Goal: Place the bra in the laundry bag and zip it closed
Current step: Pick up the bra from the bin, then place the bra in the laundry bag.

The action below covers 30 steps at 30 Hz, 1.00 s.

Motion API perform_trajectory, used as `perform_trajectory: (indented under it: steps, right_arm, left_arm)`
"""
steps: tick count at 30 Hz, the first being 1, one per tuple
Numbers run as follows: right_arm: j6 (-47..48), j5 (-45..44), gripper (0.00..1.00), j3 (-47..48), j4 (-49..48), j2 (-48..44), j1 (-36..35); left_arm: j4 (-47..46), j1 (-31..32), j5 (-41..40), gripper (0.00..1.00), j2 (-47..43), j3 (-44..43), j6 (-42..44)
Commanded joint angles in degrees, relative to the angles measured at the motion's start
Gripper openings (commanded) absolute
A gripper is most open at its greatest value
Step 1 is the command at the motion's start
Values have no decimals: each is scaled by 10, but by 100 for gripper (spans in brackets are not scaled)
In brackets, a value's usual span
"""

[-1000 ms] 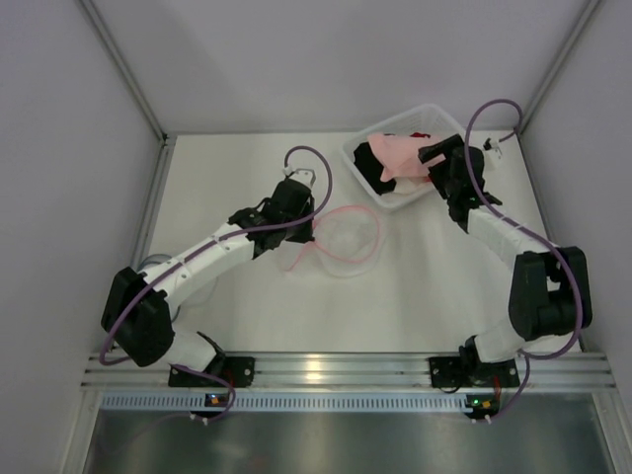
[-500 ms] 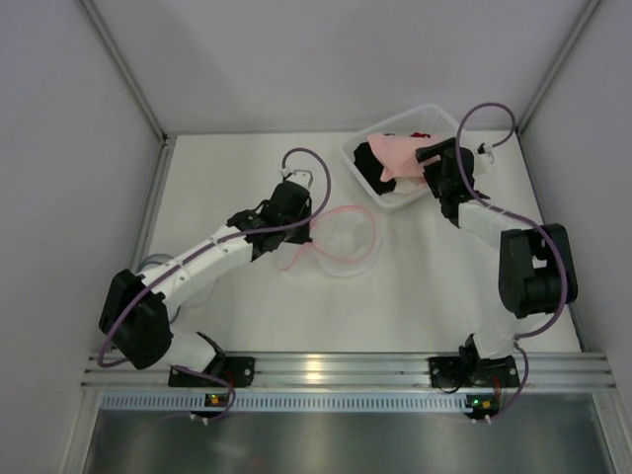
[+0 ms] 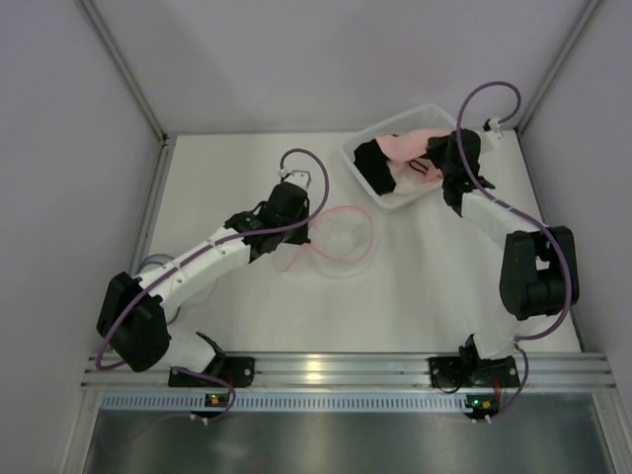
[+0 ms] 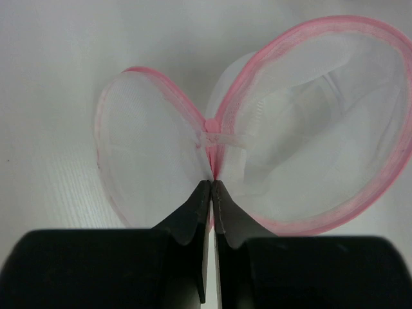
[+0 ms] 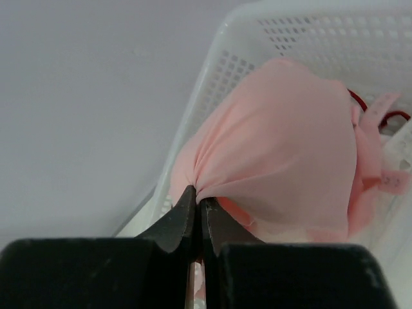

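The pink bra (image 5: 290, 141) lies in the white perforated basket (image 5: 309, 32) at the back right (image 3: 407, 146). My right gripper (image 5: 197, 196) is shut on a bunched fold of its cup. The white mesh laundry bag (image 4: 309, 135) with pink trim lies spread wide on the table (image 3: 346, 237). My left gripper (image 4: 211, 187) is shut on the bag at the pink seam where its two round halves meet. In the top view the left gripper (image 3: 293, 212) sits at the bag's left edge, and the right gripper (image 3: 439, 156) is over the basket.
A black garment (image 3: 371, 163) and a red strap (image 5: 386, 116) also lie in the basket. The enclosure's white walls stand close behind the basket. A round grey object (image 3: 153, 265) sits under the left arm near the left wall.
My right gripper has closed on the pink bra and moved further back over the basket; the bra has shifted with it. The left gripper has stayed shut on the bag.
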<state>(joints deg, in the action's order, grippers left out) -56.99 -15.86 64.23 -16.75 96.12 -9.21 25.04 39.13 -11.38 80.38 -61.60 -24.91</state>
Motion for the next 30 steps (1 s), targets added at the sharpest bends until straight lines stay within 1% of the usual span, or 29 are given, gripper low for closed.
perform_trajectory:
  steps: [1,2,3,4,6,7,8,9,10,11,13,14,15,16,17,19,20,21,23,25,26,27,30]
  right_arm:
    - [88,24,0,63,-11,-48,2]
    - [102,47,0,83,-7,-53,-1]
    - [135,57,0,92,-2,-57,-3]
    - [155,70,0,110,2,-59,-5]
    - [207,122,0,131,9,-67,-12]
    - [221,142,0,156,32,-69,-13]
    - [233,186,0,169,43,-70,-13]
    - [261,208,0,182,56,-73,-13]
    - [275,230,0,203,71,-75,-14]
    - [288,280,0,210,80,-77,-13]
    - [323,338,0,223,94,-87,-13]
    - [333,401,0,231,106,-94,-12]
    - [347,430,0,235,114,-98,-12]
    - [352,461,0,242,123,-101,-13]
    - [355,518,0,244,139,-109,-13]
    - [348,566,0,234,145,-118,-14]
    - [343,609,0,228,146,-130,-13]
    - [344,631,0,219,146,-138,-13]
    - [350,673,0,182,138,-168,-15]
    - [365,693,0,140,139,-199,-18]
    - [388,695,0,130,148,-207,-19]
    - [400,697,0,123,166,-215,-19]
    - [419,711,0,100,188,-236,-21]
  left_arm:
    - [-28,-2,8,11,0,-11,12]
    - [-28,-1,10,18,0,-14,16]
    - [-22,-1,14,24,-3,-20,22]
    - [-16,-2,14,42,-3,-39,31]
    - [4,-1,10,58,-9,-61,43]
    - [13,-1,-1,72,-11,-89,55]
    - [22,-2,-7,83,-13,-105,63]
    - [29,-2,-12,98,-17,-120,69]
    - [41,-2,-21,98,-20,-153,84]
    - [45,-2,-23,99,-22,-169,93]
    - [48,-2,-24,98,-28,-210,110]
    - [46,-3,-14,98,-28,-223,116]
    - [46,-3,-8,98,-24,-237,122]
    - [46,-5,2,98,-20,-262,136]
    - [41,-8,27,99,-14,-272,144]
    - [38,-18,53,98,6,-303,158]
    - [38,-24,89,98,11,-313,158]
    - [38,-31,114,98,20,-326,142]
    - [17,-68,195,98,23,-328,124]
    - [0,-93,231,99,29,-331,101]
    - [-13,-99,252,98,32,-334,94]
    - [-18,-100,295,98,35,-341,85]
    - [-49,-100,386,98,49,-340,55]
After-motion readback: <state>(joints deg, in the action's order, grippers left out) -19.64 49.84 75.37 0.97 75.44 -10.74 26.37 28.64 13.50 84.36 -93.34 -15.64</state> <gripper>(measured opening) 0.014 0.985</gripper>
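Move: The right hand already grips the pink bra, whose middle hangs about 5 cm to its left and 5 cm below it; the laundry bag lies roughly 21 cm back, 21 cm left and 8 cm down. Level with that hand fore and aft and some 6 cm lower is the bin, 5 cm left, with the black cloth about 13 cm left. From the left hand, still pinching the bag, the bra is about 21 cm ahead and 25 cm right; the bag is 8 cm right. Keeping its pinch on the pink bra, the right hand lifts it steeply out of the bin by nearly 20 cm, then carries it back and left towards the laundry bag, swinging counter-clockwise some 70 degrees. The left hand opens wide, letting go of the bag, and rises about 21 cm, edging forward and right towards the bra, touching nothing. ##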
